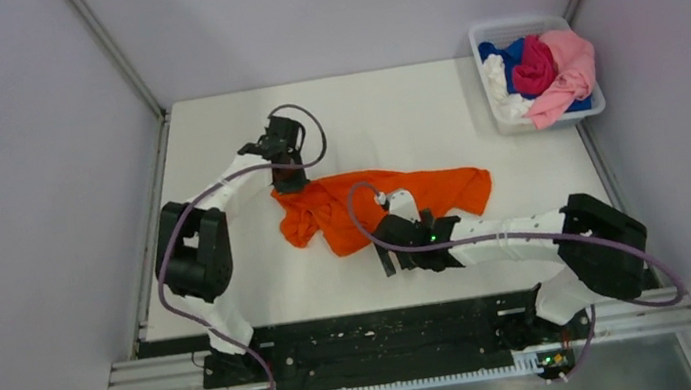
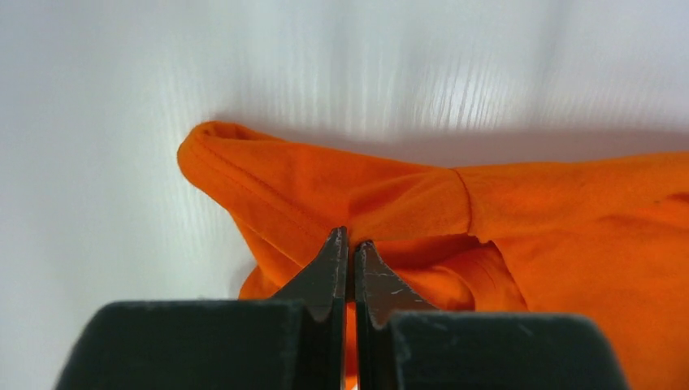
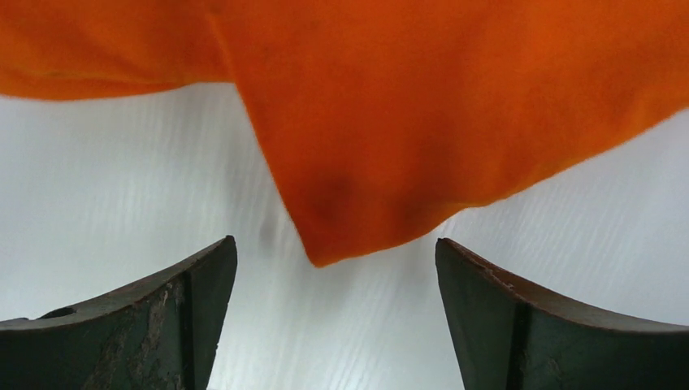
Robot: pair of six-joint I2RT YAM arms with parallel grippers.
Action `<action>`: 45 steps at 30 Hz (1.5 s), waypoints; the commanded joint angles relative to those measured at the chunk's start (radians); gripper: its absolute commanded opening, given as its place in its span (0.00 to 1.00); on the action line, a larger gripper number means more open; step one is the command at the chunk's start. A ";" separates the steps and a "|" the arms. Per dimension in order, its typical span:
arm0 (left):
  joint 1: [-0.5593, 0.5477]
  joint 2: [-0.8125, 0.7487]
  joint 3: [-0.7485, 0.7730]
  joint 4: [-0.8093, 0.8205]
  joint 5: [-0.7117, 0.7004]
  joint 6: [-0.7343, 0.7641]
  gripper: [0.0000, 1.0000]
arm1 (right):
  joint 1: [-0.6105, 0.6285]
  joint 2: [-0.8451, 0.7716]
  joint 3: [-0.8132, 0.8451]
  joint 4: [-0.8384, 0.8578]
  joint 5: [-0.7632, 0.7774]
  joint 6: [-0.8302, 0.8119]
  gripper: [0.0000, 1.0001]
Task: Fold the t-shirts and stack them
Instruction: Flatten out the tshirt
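A bright orange t-shirt (image 1: 422,193) lies crumpled across the middle of the white table (image 1: 233,290). My left gripper (image 1: 292,184) points down at the shirt's far left edge. In the left wrist view that gripper (image 2: 351,240) is shut, with a fold of the orange t-shirt (image 2: 569,211) pinched between its fingers next to a hemmed opening. My right gripper (image 1: 391,246) sits low at the shirt's near edge. In the right wrist view it (image 3: 335,240) stands open, and a corner of the orange t-shirt (image 3: 406,122) hangs just ahead, between the fingertips and touching neither.
A white plastic bin (image 1: 501,28) stands at the far right corner. It holds a pink t-shirt (image 1: 567,70), a magenta one (image 1: 534,64), a blue one (image 1: 504,53) and a white one (image 1: 502,94). Grey walls close in the table on both sides.
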 commanded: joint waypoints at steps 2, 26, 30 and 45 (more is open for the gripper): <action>-0.006 -0.250 -0.137 0.055 -0.061 -0.067 0.00 | 0.014 0.069 0.032 0.005 0.234 0.246 0.80; -0.063 -0.844 -0.094 0.045 -0.090 -0.038 0.00 | -0.001 -0.483 0.113 0.062 0.404 -0.331 0.00; -0.069 -0.908 0.016 0.048 -0.060 0.025 0.00 | -0.001 -0.578 0.252 0.122 0.206 -0.548 0.00; -0.069 -0.809 0.358 0.086 -0.257 0.232 0.00 | -0.028 -0.380 0.742 0.080 0.237 -0.969 0.00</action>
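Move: The orange t-shirt's near corner is roughly 3 cm ahead of the open right hand, 2 cm to its right and 3 cm below; from the left hand, already pinching the far left corner, it is about 18 cm back, 22 cm right and 5 cm lower. Counted from the right hand, the shirt's right end lies some 17 cm ahead and 17 cm right, and the clothes basket about 43 cm ahead and 32 cm right. The t-shirt's near corner is reached by the right hand easing forward, right and down about 3 cm while turning clockwise, then pinched as the fingers shut; that hand then lifts some 48 cm, fingers tipping up towards level. The left hand keeps its pinch, rising throughout, about 47 cm in all, drawing back some 15 cm and drifting left, its fingers also swinging up. ##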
